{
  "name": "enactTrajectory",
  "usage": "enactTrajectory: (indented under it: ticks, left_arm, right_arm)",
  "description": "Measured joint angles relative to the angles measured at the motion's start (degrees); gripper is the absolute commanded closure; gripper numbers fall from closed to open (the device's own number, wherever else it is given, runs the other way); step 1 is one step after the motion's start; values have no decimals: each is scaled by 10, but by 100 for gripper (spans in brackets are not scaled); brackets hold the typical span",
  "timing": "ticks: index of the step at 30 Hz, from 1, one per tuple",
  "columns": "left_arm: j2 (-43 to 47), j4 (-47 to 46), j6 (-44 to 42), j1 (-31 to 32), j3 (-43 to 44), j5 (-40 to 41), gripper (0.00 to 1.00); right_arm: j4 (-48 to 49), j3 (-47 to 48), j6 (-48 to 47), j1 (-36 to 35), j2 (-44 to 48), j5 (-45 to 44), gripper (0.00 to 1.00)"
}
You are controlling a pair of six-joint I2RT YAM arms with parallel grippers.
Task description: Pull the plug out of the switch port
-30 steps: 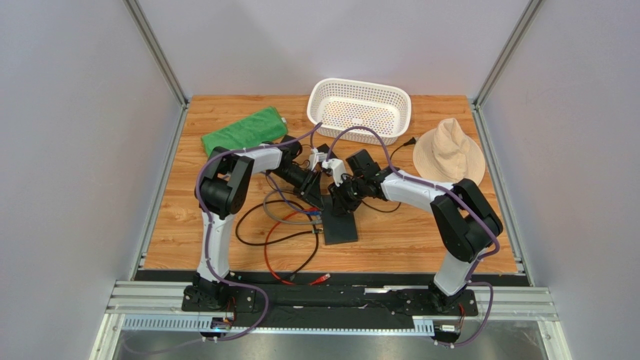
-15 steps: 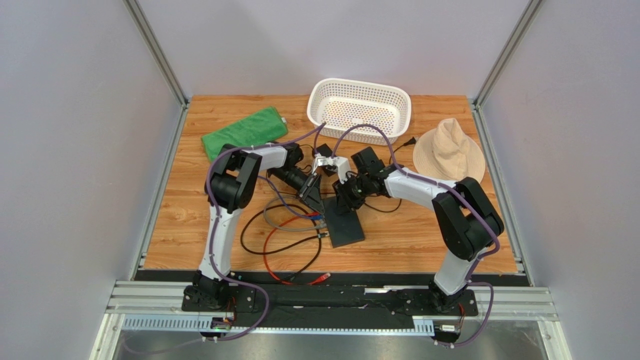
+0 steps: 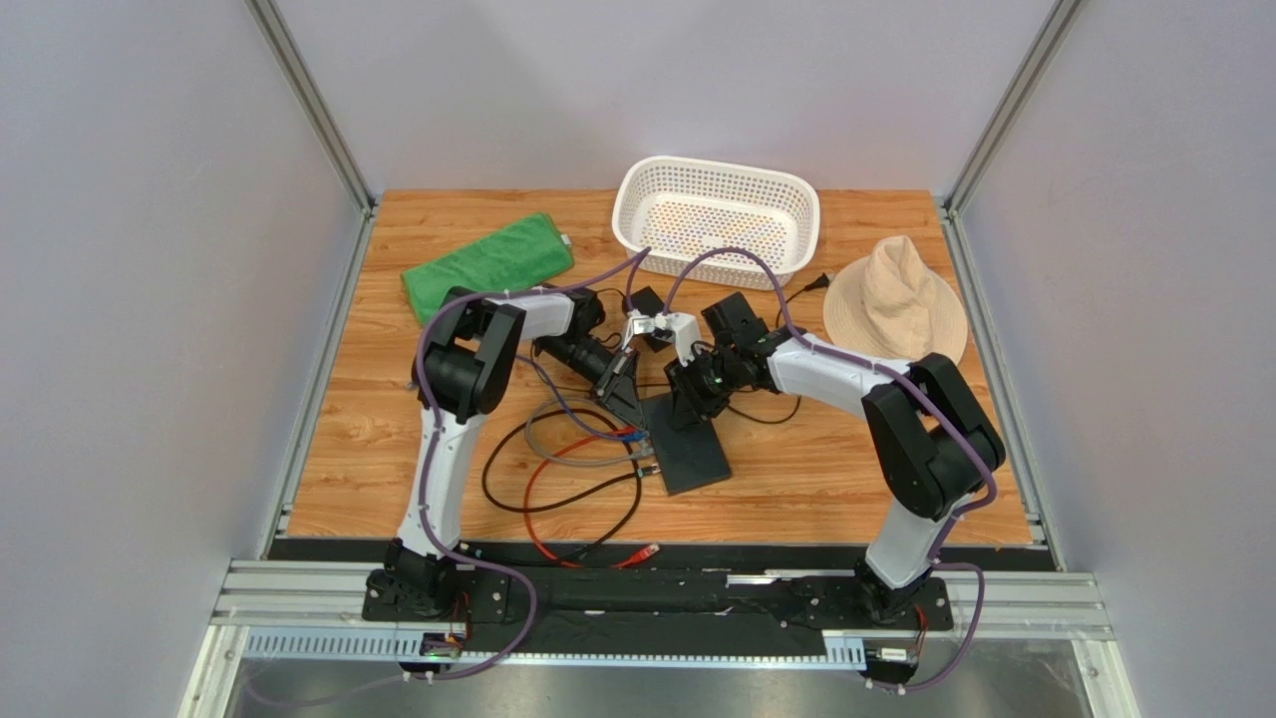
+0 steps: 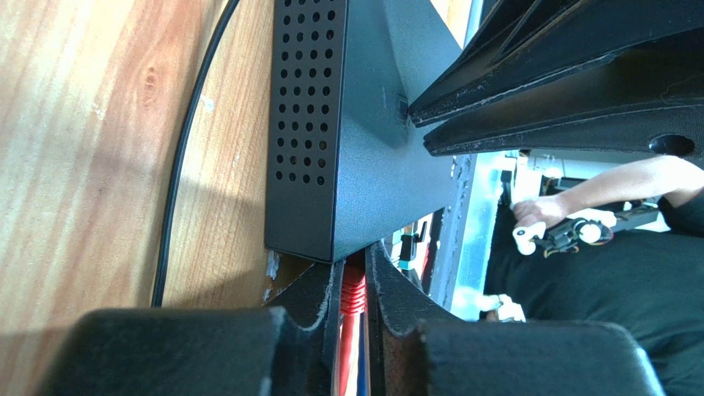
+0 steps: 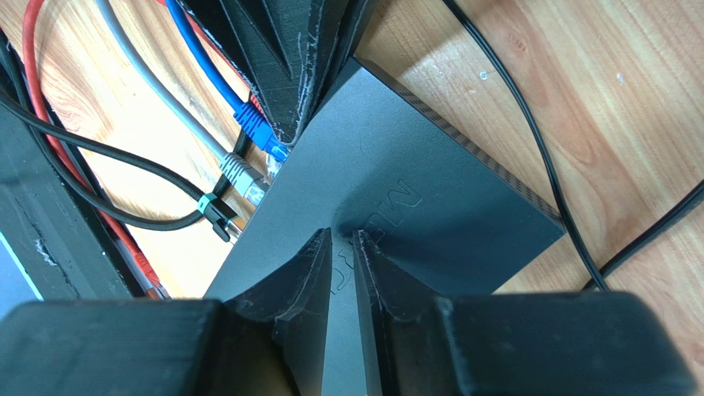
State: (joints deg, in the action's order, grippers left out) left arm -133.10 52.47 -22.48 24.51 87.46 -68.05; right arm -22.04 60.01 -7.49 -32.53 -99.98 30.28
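The switch (image 3: 692,446) is a flat black slab on the wooden table, between the two arms. My left gripper (image 4: 353,262) is shut on the red plug (image 4: 353,290), right where it enters the switch (image 4: 363,165) edge. In the right wrist view the red plug is hidden between the left fingers (image 5: 281,58). My right gripper (image 5: 342,235) rests its tips on the switch (image 5: 413,190) top face. Its jaws stand a slim gap apart with nothing between them. Blue (image 5: 254,125), grey (image 5: 240,175) and black (image 5: 216,216) plugs sit in the same edge.
Red, black and grey cables (image 3: 562,476) loop on the table left of the switch, with a loose red plug end (image 3: 641,557) near the front edge. Behind stand a white basket (image 3: 716,217), a green cloth (image 3: 487,265), a beige hat (image 3: 896,299) and a black power brick (image 3: 731,320).
My left gripper has closed onto the red plug at the switch edge. The left arm shifted a little to the right and the switch turned slightly. The right gripper stays on the switch.
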Motion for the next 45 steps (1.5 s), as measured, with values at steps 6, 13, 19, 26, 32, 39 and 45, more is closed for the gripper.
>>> enactTrajectory:
  ticks: [6, 13, 19, 26, 32, 39, 45]
  left_arm:
    - [-2, 0, 1, 0, 0, -4, 100]
    - [-42, 74, -7, 2, 64, 4, 100]
    - [-59, 114, -33, 4, 95, 6, 100]
    - [-50, 91, -27, -5, 38, -30, 100]
    - [-50, 124, -18, -2, 77, 24, 100]
    - [-43, 106, -7, -12, 29, -3, 100]
    - [-34, 111, -10, -26, 18, 7, 100]
  right_arm:
    - [0, 0, 2, 0, 0, 0, 75]
    - [1, 0, 4, 0, 0, -1, 75]
    - [4, 0, 6, 0, -1, -2, 76]
    - [0, -1, 18, -2, -2, 4, 77]
    - [4, -1, 25, -2, -4, 2, 80]
    - [5, -1, 29, 0, -5, 0, 89]
    - [5, -1, 36, 0, -5, 1, 100]
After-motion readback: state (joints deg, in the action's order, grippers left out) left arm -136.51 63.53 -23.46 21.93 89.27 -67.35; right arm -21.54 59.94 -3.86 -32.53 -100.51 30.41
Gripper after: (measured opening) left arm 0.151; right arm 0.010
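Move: The left fingers are already shut on the red plug at the switch's port edge; the middle of the switch lies about 6 cm to their right and 3 cm back. Down the same edge, the blue plug sits some 2 cm back, the grey plug 3 cm back, and the black plug 5 cm back and 1 cm right. From the right hand, over the switch top, the red plug is roughly 4 cm left, 1 cm ahead and slightly lower. The left hand keeps its pinch on the red plug and works it loose, easing less than a centimetre forward, rocking back and forth beside the port while the wrist tilts about 10 degrees, then drawing away from the switch some 2 cm to the left and about 1 cm back. Meanwhile the right hand stays in place, its fingertips seeming to rest on the switch top near the port edge, and towards the end its slightly open fingers close to almost shut with nothing between them. ##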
